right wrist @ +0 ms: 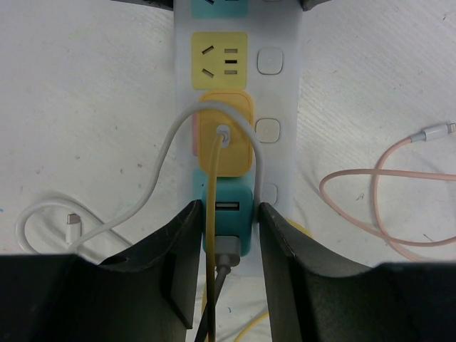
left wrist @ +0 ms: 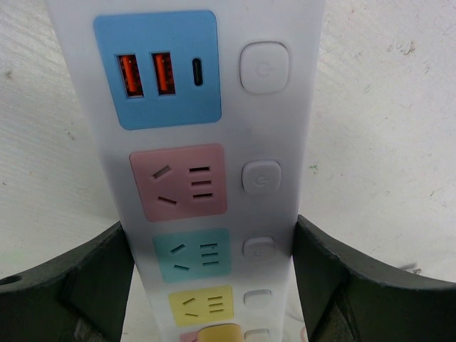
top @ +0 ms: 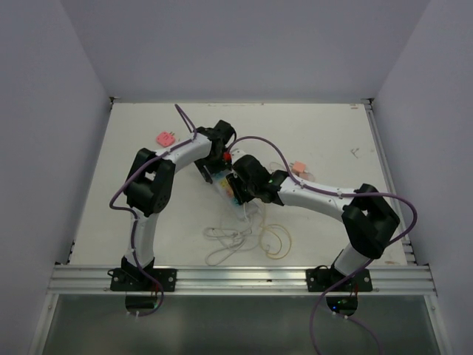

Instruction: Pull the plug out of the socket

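Note:
The socket point(left wrist: 278, 114), a long white power strip with coloured outlet faces, lies mid-table point(top: 224, 185). My left gripper point(left wrist: 210, 235) has a dark finger pressed against each long side of it, level with the teal outlet. Near the other end of the strip point(right wrist: 285, 100), a teal plug point(right wrist: 242, 214) with a grey USB lead sits in the strip. My right gripper point(right wrist: 228, 210) is shut on that plug, one finger on each flank. Just beyond it sits a yellow plug point(right wrist: 235, 146) with a yellow cord. In the top view both grippers, left point(top: 216, 164) and right point(top: 238, 194), meet over the strip.
A loose pink plug point(top: 164, 138) lies at the back left and another pinkish one point(top: 298, 167) to the right. White cable point(top: 225, 240) and yellow cable point(top: 277, 240) coil near the front. A pink cable point(right wrist: 370, 206) loops to the right of the strip. Walls enclose the table.

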Available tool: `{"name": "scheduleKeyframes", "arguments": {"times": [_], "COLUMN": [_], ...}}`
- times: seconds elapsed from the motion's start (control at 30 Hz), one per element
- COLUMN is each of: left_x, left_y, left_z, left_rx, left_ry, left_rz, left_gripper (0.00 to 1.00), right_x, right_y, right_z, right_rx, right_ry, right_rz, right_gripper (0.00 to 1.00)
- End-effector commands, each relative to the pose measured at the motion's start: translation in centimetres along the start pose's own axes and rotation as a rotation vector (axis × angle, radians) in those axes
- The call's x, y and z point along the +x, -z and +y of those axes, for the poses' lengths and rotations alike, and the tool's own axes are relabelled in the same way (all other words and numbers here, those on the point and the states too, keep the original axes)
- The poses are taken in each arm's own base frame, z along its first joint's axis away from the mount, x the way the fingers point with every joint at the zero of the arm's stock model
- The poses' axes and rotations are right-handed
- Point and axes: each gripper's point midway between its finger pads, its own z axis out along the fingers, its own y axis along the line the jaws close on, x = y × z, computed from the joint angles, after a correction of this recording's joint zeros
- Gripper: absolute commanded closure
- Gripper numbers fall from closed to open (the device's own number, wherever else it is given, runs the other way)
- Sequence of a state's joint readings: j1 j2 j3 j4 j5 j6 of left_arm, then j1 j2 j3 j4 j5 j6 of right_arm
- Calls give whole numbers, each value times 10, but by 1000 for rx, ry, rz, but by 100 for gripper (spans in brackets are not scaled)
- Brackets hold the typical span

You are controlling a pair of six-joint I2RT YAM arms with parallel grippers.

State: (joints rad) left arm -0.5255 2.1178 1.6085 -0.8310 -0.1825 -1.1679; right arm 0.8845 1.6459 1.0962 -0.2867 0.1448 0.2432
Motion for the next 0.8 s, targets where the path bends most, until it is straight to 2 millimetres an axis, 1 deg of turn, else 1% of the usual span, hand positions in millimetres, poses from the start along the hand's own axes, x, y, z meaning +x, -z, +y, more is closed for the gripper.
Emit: {"name": "scheduleKeyframes", "arguments": {"times": [0.0, 0.07, 0.13, 0.17, 0.2, 0.23, 0.3, 0.33, 0.37, 0.4, 0.47, 0.5, 0.53, 0.6, 0.67, 0.77], "left_x": [12, 14, 14, 15, 14, 13, 12, 12, 12, 11, 11, 11, 11, 11, 12, 12], "left_y": [-42, -43, -43, -43, -42, -42, -40, -40, -39, -38, -38, -38, -39, -39, -39, -39], "left_z": [46, 46, 45, 43, 42, 42, 41, 40, 39, 38, 36, 36, 36, 36, 36, 36], "left_rx": [-187, -185, -182, -176, -172, -172, -167, -163, -160, -155, -152, -150, -152, -149, -150, -149], "left_ry": [-12, -8, -8, -9, -8, -8, -9, -9, -9, -9, -8, -8, -11, -11, -11, -12], "left_rz": [15, 22, 26, 28, 27, 22, 19, 21, 20, 19, 19, 18, 19, 22, 27, 26], "left_gripper": [100, 100, 100, 100, 100, 100, 100, 100, 100, 100, 100, 100, 100, 100, 100, 100], "right_x": [-71, -73, -71, -63, -58, -53, -42, -39, -35, -36, -35, -38, -38, -45, -46, -41], "right_y": [46, 46, 43, 36, 33, 30, 24, 24, 23, 25, 27, 32, 33, 40, 43, 41], "right_z": [12, 11, 11, 11, 11, 12, 11, 11, 11, 11, 9, 10, 9, 9, 8, 4], "right_rx": [-37, -26, -22, -22, -24, -26, -24, -26, -24, -24, -15, -18, -15, -15, -7, 13], "right_ry": [-38, -19, -10, -5, -2, 0, -7, -7, -10, -10, -10, -11, -11, -15, -15, -14], "right_rz": [-206, -197, -187, -162, -143, -125, -94, -89, -82, -85, -83, -96, -97, -116, -116, -97], "right_gripper": [100, 100, 100, 100, 95, 79, 70, 58, 54, 45, 36, 26, 23, 19, 18, 18]}}
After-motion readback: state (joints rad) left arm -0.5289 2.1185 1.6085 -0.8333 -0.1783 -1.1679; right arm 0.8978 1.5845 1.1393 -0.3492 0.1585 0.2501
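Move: The teal plug is already between my right fingertips, its middle about 1 cm ahead of and 2 cm below my right hand. The orange plug sits some 4 cm ahead and 3 cm to the left, and the empty yellow socket about 7 cm ahead and 5 cm left. The white cable coil lies roughly 11 cm back and 2 cm left. From my left hand, the teal plug is about 10 cm back, 8 cm right and 4 cm higher. With my right hand I tug up barely half a centimetre on the teal plug, then spread my fingers from under half open to wide, let go of it and lift straight up off the strip, some 3 cm in all. My left hand stays put, still straddling and gripping the strip's sides. ##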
